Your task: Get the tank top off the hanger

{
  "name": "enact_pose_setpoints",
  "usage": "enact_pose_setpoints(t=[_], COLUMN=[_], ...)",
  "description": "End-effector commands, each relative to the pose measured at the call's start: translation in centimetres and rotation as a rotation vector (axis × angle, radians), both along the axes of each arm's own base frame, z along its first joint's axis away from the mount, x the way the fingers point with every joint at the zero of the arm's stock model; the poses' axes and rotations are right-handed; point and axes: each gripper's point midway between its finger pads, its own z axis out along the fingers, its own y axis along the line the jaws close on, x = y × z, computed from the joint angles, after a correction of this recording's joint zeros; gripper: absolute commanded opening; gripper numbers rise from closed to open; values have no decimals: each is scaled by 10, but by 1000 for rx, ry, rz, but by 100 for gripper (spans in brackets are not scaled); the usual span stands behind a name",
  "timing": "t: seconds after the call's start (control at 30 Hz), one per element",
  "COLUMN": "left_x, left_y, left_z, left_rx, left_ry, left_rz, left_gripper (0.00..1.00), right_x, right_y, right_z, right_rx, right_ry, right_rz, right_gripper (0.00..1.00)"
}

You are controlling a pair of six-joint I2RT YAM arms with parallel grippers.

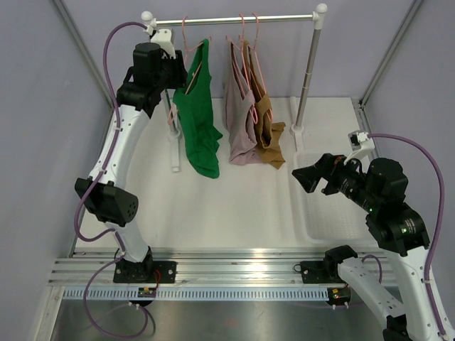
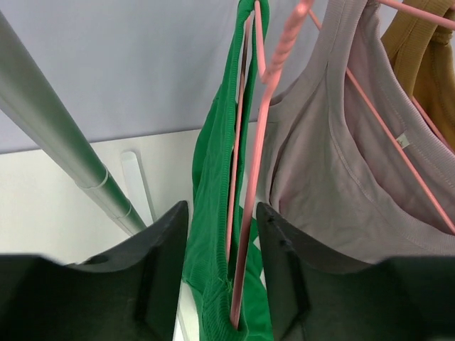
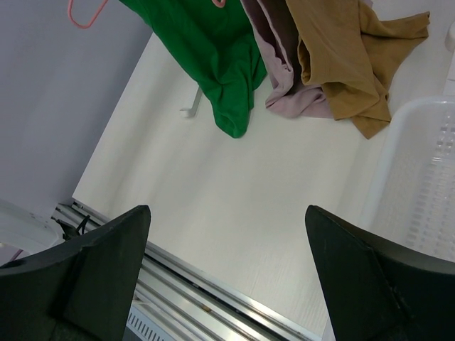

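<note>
A green tank top (image 1: 197,121) hangs on a pink hanger (image 1: 186,35) at the left end of the clothes rail (image 1: 234,19). My left gripper (image 1: 186,82) is raised to its shoulder. In the left wrist view the left gripper (image 2: 222,206) straddles the green strap (image 2: 213,213) and the pink hanger wire (image 2: 259,156). Its jaws stand narrow, with thin gaps on both sides. My right gripper (image 1: 302,176) hovers open and empty over the table at the right. In its own view the right gripper (image 3: 227,207) faces the green top's hem (image 3: 213,57).
A mauve top (image 1: 240,114) and a brown top (image 1: 266,121) hang on pink hangers just right of the green one. The rack's right pole (image 1: 307,71) stands behind a white tray (image 1: 320,206). Grey walls close in both sides.
</note>
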Motion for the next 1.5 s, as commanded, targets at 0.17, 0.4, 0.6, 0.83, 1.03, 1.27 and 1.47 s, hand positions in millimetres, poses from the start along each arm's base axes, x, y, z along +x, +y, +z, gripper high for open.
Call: enact_pose_setpoints(t=[0.17, 0.4, 0.6, 0.83, 1.03, 1.27, 1.47], left_x=[10, 17, 13, -7, -28, -69, -117], left_y=[-5, -11, -14, -16, -17, -15, -22], left_z=[30, 23, 36, 85, 121, 114, 115], left_rx=[7, 6, -17, -63, -109, -183, -281], left_ry=[-99, -68, -85, -187, -256, -186, -172], left_rz=[-25, -48, -54, -53, -72, -87, -167], left_gripper=[36, 20, 0, 0, 0, 0, 0], right_x=[-2, -2, -3, -4, -3, -2, 1], right_y=[8, 6, 5, 5, 6, 9, 15], right_z=[5, 7, 8, 9, 7, 14, 25], right_rx=[23, 20, 17, 17, 19, 27, 24], right_ry=[-11, -20, -25, -30, -29, -53, -86], right_rz=[41, 36, 33, 35, 36, 51, 92], right_gripper=[97, 97, 97, 96, 96, 96, 97])
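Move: The left hand's half-open fingers already straddle the pink wire of the green tank top's hanger, just below its twisted neck, about 2 cm ahead and 1 cm right. Level fore and aft with the hand, the tank top hangs some 15 cm below and 4 cm right; the mauve garment is some 16 cm right and 14 cm below. The left post stands 7 cm left, 2 cm ahead. From the right hand, that wire is about 31 cm ahead, 33 cm left and 5 cm higher. Forward about 2 cm and slightly right, the left hand eases onto the hanger wire and shuts its half-open fingers, pinching it below the twisted neck. Keeping that grip, it first rises towards the rod, then draws back some 11 cm, still climbing to about 7 cm up in all, away from the rod and the mauve garment, its left side rolling down some 10 degrees. ##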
